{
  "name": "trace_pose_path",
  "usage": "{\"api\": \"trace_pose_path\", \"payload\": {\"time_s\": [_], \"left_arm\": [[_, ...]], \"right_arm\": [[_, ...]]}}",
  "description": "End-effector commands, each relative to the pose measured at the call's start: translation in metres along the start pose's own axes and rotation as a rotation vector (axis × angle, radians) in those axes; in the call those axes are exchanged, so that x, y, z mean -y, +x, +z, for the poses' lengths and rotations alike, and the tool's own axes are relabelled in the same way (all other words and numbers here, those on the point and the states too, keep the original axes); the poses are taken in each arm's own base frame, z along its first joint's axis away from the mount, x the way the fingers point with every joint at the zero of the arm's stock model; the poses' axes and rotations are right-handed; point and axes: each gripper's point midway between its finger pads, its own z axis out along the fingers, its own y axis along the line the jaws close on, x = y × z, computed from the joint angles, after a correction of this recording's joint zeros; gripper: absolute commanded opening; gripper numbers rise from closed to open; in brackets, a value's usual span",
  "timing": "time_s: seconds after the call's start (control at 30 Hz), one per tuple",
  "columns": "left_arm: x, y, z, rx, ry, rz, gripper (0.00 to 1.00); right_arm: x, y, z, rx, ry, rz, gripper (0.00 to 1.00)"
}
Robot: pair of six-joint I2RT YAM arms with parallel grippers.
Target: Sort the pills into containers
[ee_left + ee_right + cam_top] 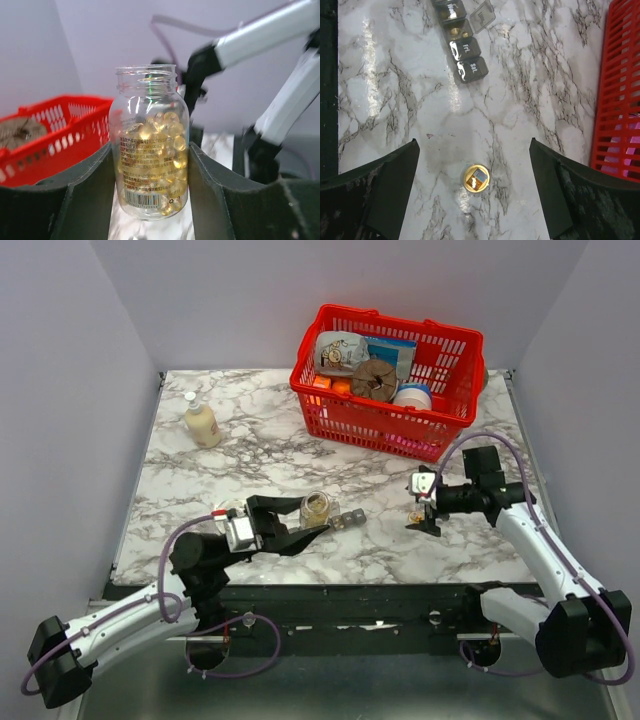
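A small clear bottle (pixel 150 150) of amber-yellow pills stands upright with no cap on, between my left gripper's (pixel 150 146) fingers, which press it on both sides. In the top view the bottle (pixel 315 507) sits near the table's front middle, with the dark grey pill organiser (pixel 350 518) just right of it. In the right wrist view the organiser (pixel 462 50) shows one lid raised over a compartment with something tan in it. My right gripper (pixel 474 141) is open above a gold bottle cap (pixel 476 178) lying on the marble.
A red mesh basket (pixel 385 380) full of goods stands at the back right; its wall shows in the right wrist view (pixel 620 100). A cream pump bottle (pixel 202 422) stands at the back left. The right arm (pixel 260 35) hangs well to the right of the bottle.
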Motion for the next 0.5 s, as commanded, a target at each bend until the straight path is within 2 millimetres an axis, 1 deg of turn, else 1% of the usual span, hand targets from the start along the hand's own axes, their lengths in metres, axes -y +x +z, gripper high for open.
{"api": "trace_pose_path", "payload": {"time_s": [0.0,0.07,0.1,0.13,0.17,0.2,0.23,0.27,0.3,0.4,0.43,0.47], "left_arm": [[0.024,-0.081,-0.002,0.294,0.122,-0.006,0.0],[0.024,-0.069,-0.002,0.22,0.123,0.021,0.0],[0.021,-0.047,-0.003,0.126,0.117,0.056,0.0],[0.022,-0.048,-0.005,0.11,0.121,0.076,0.0],[0.022,-0.042,-0.006,0.078,0.124,0.097,0.0],[0.022,-0.023,-0.01,-0.011,0.129,0.086,0.0],[0.02,-0.025,-0.012,-0.02,0.127,0.145,0.0],[0.019,-0.021,-0.014,-0.044,0.124,0.16,0.0],[0.017,-0.009,-0.018,-0.094,0.115,0.158,0.0],[0.013,-0.001,-0.025,-0.12,0.101,0.205,0.0],[0.013,0.006,-0.027,-0.141,0.102,0.204,0.0],[0.013,0.009,-0.029,-0.152,0.104,0.211,0.0]], "right_arm": [[0.002,0.012,0.0,-0.044,-0.007,-0.038,1.0],[0.006,0.021,-0.001,-0.092,0.001,-0.045,1.0],[0.007,0.026,0.0,-0.109,-0.002,-0.045,1.0],[0.009,0.034,0.0,-0.147,-0.004,-0.037,1.0],[0.009,0.041,0.001,-0.169,-0.013,-0.031,1.0],[0.011,0.045,0.001,-0.192,-0.015,-0.037,1.0],[0.012,0.06,0.002,-0.243,-0.03,-0.02,0.99],[0.014,0.064,0.003,-0.263,-0.034,-0.018,0.99],[0.017,0.07,0.002,-0.289,-0.033,-0.007,0.99],[0.022,0.088,0.005,-0.356,-0.059,0.054,0.98],[0.023,0.094,0.005,-0.384,-0.061,0.068,0.97],[0.021,0.102,0.008,-0.406,-0.083,0.093,0.96]]}}
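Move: The upturned jar lid on the table lies almost under my open right hand, about 13 cm below, 2 cm ahead and 1 cm left. The pill organizer's middle is some 20 cm left of the lid and 2 cm nearer me; the red basket's middle is roughly 27 cm beyond the lid and 5 cm left. From my left hand, already holding the open capsule jar, the lid is about 12 cm ahead, 19 cm right and 31 cm down, the organizer 10 cm ahead, 31 cm below. I lower my right hand towards the jar lid, about 7 cm and gathering speed, easing some 3 cm to the right and nearly as much forward while its fingers tip about 15 degrees steeper and stay wide open. My left hand keeps its grip on the jar, draws it back a little and left, and rises slightly before sinking again. ##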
